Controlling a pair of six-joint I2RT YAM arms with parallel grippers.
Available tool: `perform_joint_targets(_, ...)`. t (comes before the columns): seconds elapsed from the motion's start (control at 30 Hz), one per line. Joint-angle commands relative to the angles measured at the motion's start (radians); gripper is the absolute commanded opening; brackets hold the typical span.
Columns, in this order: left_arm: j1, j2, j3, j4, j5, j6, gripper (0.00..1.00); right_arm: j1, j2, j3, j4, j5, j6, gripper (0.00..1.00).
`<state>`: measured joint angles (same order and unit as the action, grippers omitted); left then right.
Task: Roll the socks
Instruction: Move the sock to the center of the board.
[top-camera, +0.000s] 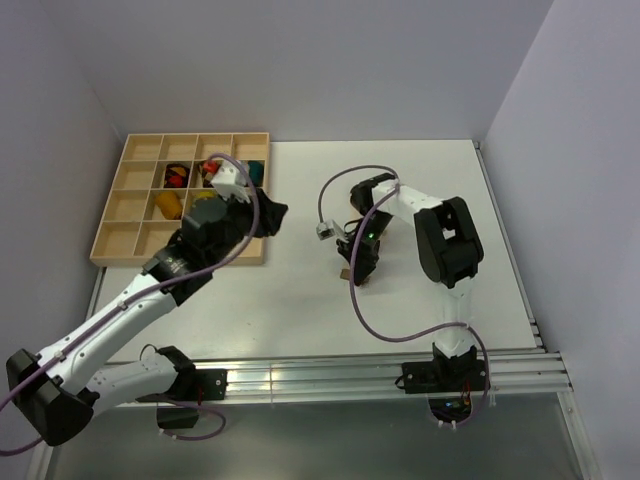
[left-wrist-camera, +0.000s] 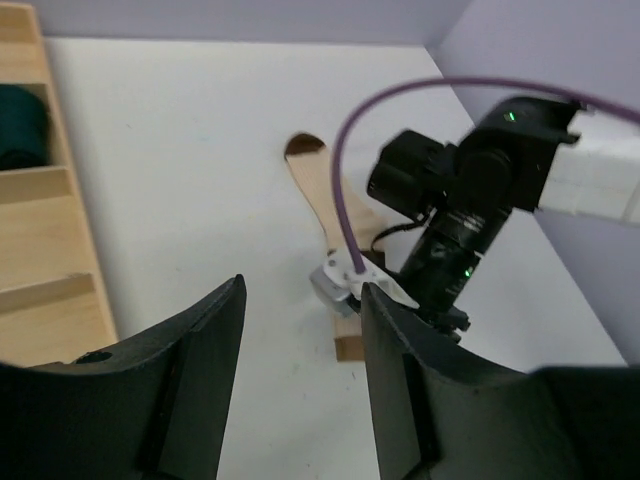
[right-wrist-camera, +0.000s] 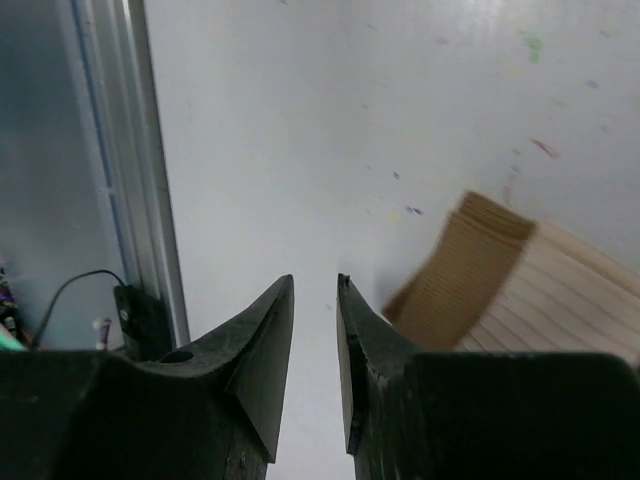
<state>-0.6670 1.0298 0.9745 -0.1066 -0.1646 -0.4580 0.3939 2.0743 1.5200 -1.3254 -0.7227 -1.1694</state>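
A pair of beige socks with brown ends lies on the table. The only other fabric is in the wooden tray (top-camera: 112, 235): an orange-yellow bundle (top-camera: 168, 204), a red-and-dark bundle (top-camera: 178, 176), a teal bundle (top-camera: 256, 172) (left-wrist-camera: 20, 125), and a yellow-and-red piece (top-camera: 210, 168) half hidden behind my left wrist. My left gripper (top-camera: 266, 216) (left-wrist-camera: 300, 310) hangs open and empty over the tray's right edge. My right gripper (top-camera: 358, 266) (right-wrist-camera: 316, 285) points down at mid-table, its jaws a narrow gap apart with nothing between them, just beside the near end of the flat socks.
The tray has several compartments, and some near ones hold nothing. The right arm's purple cable (left-wrist-camera: 345, 180) loops above the socks. A metal rail (top-camera: 330, 375) (right-wrist-camera: 140, 170) runs along the table's near edge. Walls close in on the left, back and right.
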Motion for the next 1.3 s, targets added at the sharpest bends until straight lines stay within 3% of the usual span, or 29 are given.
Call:
perform_joint_targets(0.0,-0.101,0.051,-0.080,0.128,-0.065,0.028,0.53,0.008,-0.063,-0.037,-0.048,-0.101,0.002,0.31)
perform_joint_targets(0.13,-0.224,0.087,-0.097,0.174,-0.148,0.054,0.55,0.005,-0.210,-0.157,0.217,0.009,0.245,0.50)
perform_joint_targets(0.33,-0.249,0.085,-0.085,0.200,-0.158,0.073,0.56,0.051,-0.348,-0.365,0.517,0.270,0.428,0.57)
perform_joint_targets(0.6,-0.249,0.030,-0.040,0.199,-0.170,0.096,0.57,0.100,-0.382,-0.475,0.765,0.440,0.550,0.62)
perform_joint_targets(1.13,-0.249,-0.010,0.016,0.169,-0.188,0.151,0.59,0.168,-0.462,-0.526,0.884,0.657,0.599,0.65)
perform_joint_targets(1.27,-0.249,0.001,0.029,0.163,-0.190,0.157,0.59,0.169,-0.419,-0.514,0.876,0.641,0.582,0.65)
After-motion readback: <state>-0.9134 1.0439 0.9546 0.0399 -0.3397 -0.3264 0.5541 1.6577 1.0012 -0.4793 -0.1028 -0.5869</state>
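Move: The sock's brown cuff lies roughly 4 cm ahead of the right hand, 3 cm to its left and 4 cm below. From that hand the sock toe is some 36 cm straight ahead and the tray's near right corner about 6 cm ahead, 23 cm left, both slightly below. The high left hand has the cuff level with it, 16 cm right and 30 cm down, and that tray corner 3 cm ahead, 4 cm left, far below. Backing a last 2 cm, the right hand spreads its fingers wide, then turns some 50 degrees from pointing back-left to mostly down, while sinking and going about 7 cm forward again beside the cuff. High over the board, the left sweeps right and back with a dip of about 8 cm, then rises slightly above its starting height, fingers still half open. ##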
